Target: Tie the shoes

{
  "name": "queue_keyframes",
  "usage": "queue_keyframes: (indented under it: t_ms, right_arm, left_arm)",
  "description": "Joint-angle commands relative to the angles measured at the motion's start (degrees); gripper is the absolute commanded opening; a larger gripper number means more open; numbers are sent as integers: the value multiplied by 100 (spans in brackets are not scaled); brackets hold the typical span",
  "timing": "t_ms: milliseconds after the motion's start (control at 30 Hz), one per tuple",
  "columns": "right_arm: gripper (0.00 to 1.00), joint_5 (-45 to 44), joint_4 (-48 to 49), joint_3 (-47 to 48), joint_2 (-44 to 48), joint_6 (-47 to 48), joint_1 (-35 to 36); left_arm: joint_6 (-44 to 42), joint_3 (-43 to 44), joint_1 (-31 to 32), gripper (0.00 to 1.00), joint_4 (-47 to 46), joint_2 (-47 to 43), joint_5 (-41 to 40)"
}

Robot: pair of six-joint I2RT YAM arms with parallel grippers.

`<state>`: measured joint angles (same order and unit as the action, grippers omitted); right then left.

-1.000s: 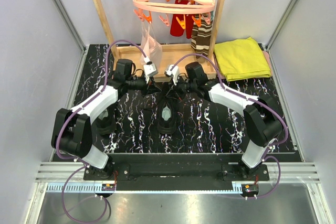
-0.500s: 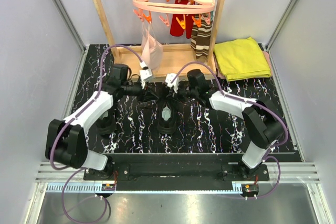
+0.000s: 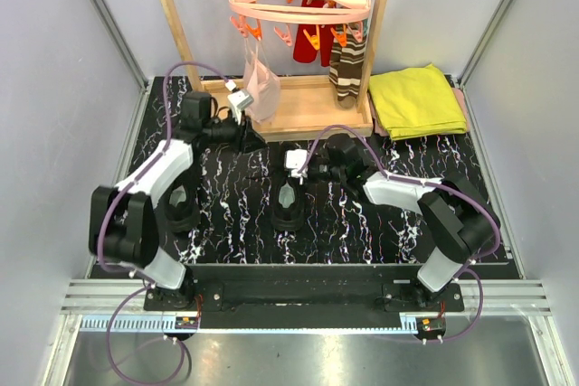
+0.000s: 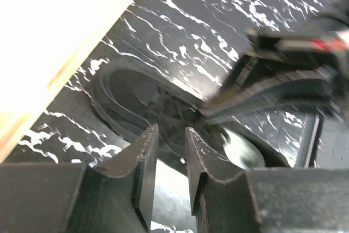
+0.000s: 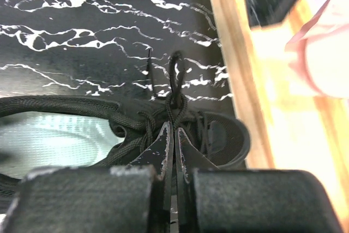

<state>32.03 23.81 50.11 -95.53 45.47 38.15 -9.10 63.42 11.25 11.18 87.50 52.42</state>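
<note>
One black shoe (image 3: 289,207) with a pale insole lies mid-table, toe toward the wooden stand. The other shoe (image 3: 181,208) lies to its left, partly under the left arm. My right gripper (image 3: 306,174) hovers over the middle shoe's front. In the right wrist view the right gripper (image 5: 173,125) is shut on the black lace (image 5: 175,87), whose loop and knot stick out past the tips above the shoe (image 5: 221,135). My left gripper (image 3: 252,139) is up by the stand. In the left wrist view the left gripper (image 4: 170,130) is open and empty, with the shoe (image 4: 122,99) beyond it.
A wooden stand (image 3: 303,106) at the back carries a pink peg hanger (image 3: 298,2) with a pale cloth (image 3: 261,79), red items and striped socks (image 3: 346,65). A folded yellow cloth (image 3: 416,101) lies at the back right. Grey walls close in both sides.
The left gripper has opened and drawn back up and left toward the wooden stand. The right gripper stayed shut and shifted down toward the middle shoe.
</note>
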Motion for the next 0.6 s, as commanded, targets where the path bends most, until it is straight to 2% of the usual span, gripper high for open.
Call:
queue_keyframes:
  t_ms: [0,200,567]
  right_arm:
    - [0,-48,756,-115,175,628,78]
    - [0,-30,1090,-291,148,936,78]
    - [0,14,1380,-476,139,1183,78]
  left_arm:
    - [400,680,71,28,-283,512,-101]
    - [409,1023,237,26,24,1014,-57]
    - [427,1059,519,24,639,1418,207]
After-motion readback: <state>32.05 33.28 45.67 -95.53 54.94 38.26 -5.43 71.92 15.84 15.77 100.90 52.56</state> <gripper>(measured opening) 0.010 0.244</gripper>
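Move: The lace loop, standing just past the right fingertips, is about 4 cm back, 6 cm to the right and 4 cm below the left hand. The loose lace end stands some 2 cm nearer the base than the loop. From the left hand, the shoe's middle is roughly 11 cm back, 8 cm right and 14 cm down; the wooden rack lies 9 cm ahead, 6 cm right, 15 cm down. From the right hand, the loop is 2 cm left, 1 cm up, straight abreast. Shut on the lace at the base of the loop, the right fingers keep their pinch and rise barely 1 cm while rolling about 15 degrees, their forward side tipping up. The empty left hand closes in on the loop from its far left side, first forward about 3 cm, then easing back while sweeping right and down some 4 cm each, rolling forward side down, fingers still parted. ##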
